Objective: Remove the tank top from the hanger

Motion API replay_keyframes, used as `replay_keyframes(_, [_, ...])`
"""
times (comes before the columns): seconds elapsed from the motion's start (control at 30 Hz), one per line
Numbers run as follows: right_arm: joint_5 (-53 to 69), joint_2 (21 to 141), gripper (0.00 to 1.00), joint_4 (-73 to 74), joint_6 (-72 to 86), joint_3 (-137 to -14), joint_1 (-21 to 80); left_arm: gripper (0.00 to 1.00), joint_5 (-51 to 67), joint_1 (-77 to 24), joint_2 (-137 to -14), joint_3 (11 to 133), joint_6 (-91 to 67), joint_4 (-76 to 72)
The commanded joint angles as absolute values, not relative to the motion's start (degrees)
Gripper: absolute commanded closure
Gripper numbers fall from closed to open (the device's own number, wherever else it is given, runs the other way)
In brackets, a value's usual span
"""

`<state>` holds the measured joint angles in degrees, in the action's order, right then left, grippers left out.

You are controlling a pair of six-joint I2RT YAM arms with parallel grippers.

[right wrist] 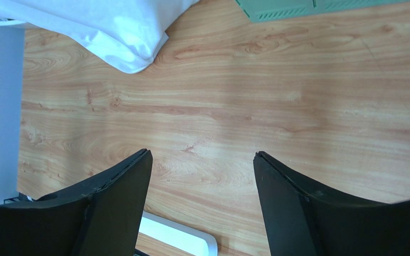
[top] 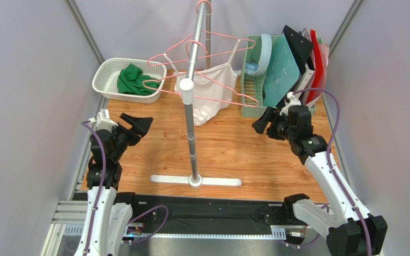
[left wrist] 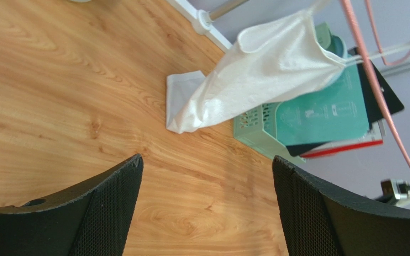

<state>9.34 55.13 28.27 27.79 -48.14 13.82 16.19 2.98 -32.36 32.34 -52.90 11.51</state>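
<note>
A white tank top (top: 212,93) hangs by its straps on a pink wire hanger (top: 234,88) on the rack's horizontal bar (top: 194,48). Its hem droops near the table. It also shows in the left wrist view (left wrist: 255,80) and the right wrist view (right wrist: 111,26). My left gripper (top: 137,124) is open and empty, left of the rack pole and apart from the top. My right gripper (top: 261,121) is open and empty, right of the top and just below the hanger's end. In both wrist views the jaws stand wide apart over bare wood.
One empty pink hanger hangs on the bar. The rack pole (top: 191,133) and its white base (top: 196,181) stand mid-table. A white basket (top: 105,74) holds a green cloth (top: 132,81). A green rack (top: 252,80) with boards and folders stands back right.
</note>
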Motion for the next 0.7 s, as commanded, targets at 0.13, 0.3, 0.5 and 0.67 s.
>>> replay_keyframes(0.13, [18.19, 58.88, 0.20, 20.76, 15.67, -61.16, 10.46, 0.06, 26.71, 2.90, -29.45, 35.69, -46.40, 11.43])
replay_keyframes(0.3, [21.96, 64.41, 0.18, 15.57, 8.97, -70.81, 8.79, 0.06, 28.48, 2.90, -27.43, 35.68, -44.14, 13.61])
replay_keyframes(0.5, [29.41, 71.62, 0.20, 2.74, 4.94, -75.40, 6.33, 0.06, 25.49, 2.90, -26.37, 44.11, -38.32, 23.02])
replay_keyframes(0.67, [37.09, 79.35, 0.23, -2.81, 1.23, -81.46, 4.22, 0.06, 27.60, 2.90, -23.82, 45.26, -38.94, 23.99])
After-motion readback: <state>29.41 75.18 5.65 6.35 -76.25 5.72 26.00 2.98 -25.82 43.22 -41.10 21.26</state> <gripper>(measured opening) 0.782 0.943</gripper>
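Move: The white tank top still hangs about 16 cm ahead of the right hand and 20 cm to its left, its middle some 5 cm lower; its hanger is roughly 18 cm above that hand, likewise 17 ahead and 20 left. The empty hanger's middle is nearer, about 3 cm ahead, 22 left, 16 up; the green box lies 26 ahead, 15 right, 10 down. From the left hand, the white tank top is about 19 ahead, 22 right, 10 lower. Right hand climbs some 18 cm and forward towards the tank top's hanger, tilting up 40 degrees; left retreats, rising. ##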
